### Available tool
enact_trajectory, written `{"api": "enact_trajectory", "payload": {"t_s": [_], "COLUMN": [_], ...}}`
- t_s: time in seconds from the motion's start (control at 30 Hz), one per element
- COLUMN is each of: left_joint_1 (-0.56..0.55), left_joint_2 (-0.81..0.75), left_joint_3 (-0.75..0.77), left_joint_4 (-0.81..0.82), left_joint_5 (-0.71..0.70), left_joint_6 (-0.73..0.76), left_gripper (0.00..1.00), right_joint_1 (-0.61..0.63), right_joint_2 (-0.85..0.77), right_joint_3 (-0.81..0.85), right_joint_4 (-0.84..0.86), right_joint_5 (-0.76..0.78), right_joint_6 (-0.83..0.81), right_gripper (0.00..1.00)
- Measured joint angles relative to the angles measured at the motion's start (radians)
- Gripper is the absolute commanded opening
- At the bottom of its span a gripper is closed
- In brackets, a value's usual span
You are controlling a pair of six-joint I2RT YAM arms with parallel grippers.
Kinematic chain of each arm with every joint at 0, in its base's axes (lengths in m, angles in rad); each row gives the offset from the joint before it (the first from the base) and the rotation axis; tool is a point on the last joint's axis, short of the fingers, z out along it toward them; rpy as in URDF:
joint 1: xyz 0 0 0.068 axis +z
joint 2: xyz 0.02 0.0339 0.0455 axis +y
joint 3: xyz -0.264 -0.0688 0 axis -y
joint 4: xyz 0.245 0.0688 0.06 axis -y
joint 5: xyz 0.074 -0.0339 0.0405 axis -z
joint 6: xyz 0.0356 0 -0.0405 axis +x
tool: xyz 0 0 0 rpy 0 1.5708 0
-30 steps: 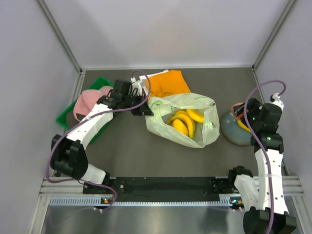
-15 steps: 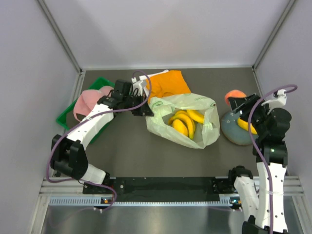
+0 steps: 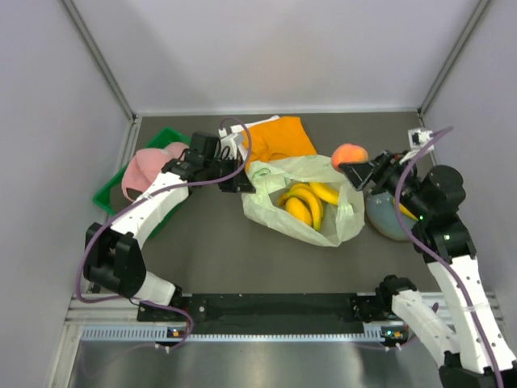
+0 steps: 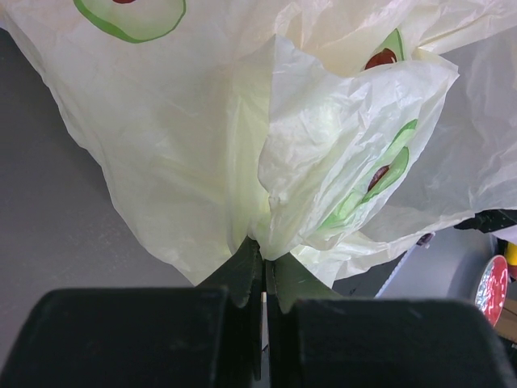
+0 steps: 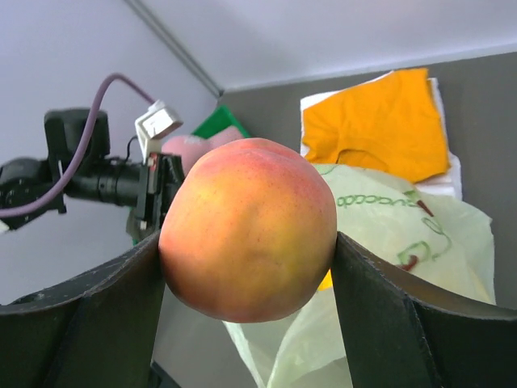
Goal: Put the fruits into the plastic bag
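The pale green plastic bag (image 3: 262,206) with avocado prints lies mid-table, mouth open, a bunch of yellow bananas (image 3: 303,202) inside. My left gripper (image 3: 242,182) is shut on the bag's left rim; in the left wrist view its jaws (image 4: 265,263) pinch a fold of the bag (image 4: 202,162). My right gripper (image 3: 352,164) is shut on a round orange-red peach (image 3: 349,154), held in the air just above the bag's far right rim. In the right wrist view the peach (image 5: 250,226) fills the gap between the fingers (image 5: 380,315), with the bag (image 5: 404,234) beneath.
A blue-grey plate (image 3: 384,218) sits right of the bag under my right arm, a yellow banana (image 3: 406,212) showing on it. An orange cloth (image 3: 279,136) lies behind the bag. A green tray (image 3: 113,194) with a pink cap (image 3: 145,166) stands at the left wall.
My right gripper has lifted the peach from the plate and carried it left, up to the bag's right rim. The left gripper and the bag have not moved.
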Motion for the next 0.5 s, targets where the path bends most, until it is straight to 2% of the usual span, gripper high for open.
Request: {"api": "enact_trajectory", "payload": {"t_s": [0.13, 0.33, 0.5], "left_joint_1": [0.000, -0.001, -0.001], "left_joint_2": [0.000, 0.000, 0.000], "left_joint_3": [0.000, 0.000, 0.000], "left_joint_4": [0.000, 0.000, 0.000], "left_joint_5": [-0.001, -0.003, -0.006], "left_joint_6": [0.000, 0.000, 0.000], "left_gripper": [0.00, 0.00, 0.00], "right_joint_1": [0.130, 0.382, 0.451], "right_joint_2": [0.107, 0.283, 0.423], "right_joint_3": [0.081, 0.205, 0.312], "right_joint_4": [-0.024, -0.136, -0.252], "right_joint_5": [0.024, 0.143, 0.250], "right_joint_6": [-0.060, -0.172, -0.227], "right_gripper": [0.00, 0.00, 0.00]}}
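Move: The right hand holds the peach high. The middle of the bag's open mouth lies about 9 cm to its left, 5 cm farther out and some 18 cm below, with the bananas inside about 7 cm left, 4 cm ahead and 20 cm down. The bowl is about 16 cm to its right, 2 cm ahead and 21 cm below. From the left hand, pinching the bag's left edge, the mouth's middle is about 12 cm right, level ahead and slightly lower. The right arm swings the peach quickly to its left, about 10 cm, from above the bag's right side to over the open mouth, and sinks some 4 cm, mostly late in the swing, as the fingers tip about 20 degrees downward towards the inside and turn a little counter-clockwise, keeping their grip on the peach. The left hand stays put with its fingers shut on the bag's left edge, holding the mouth open. ##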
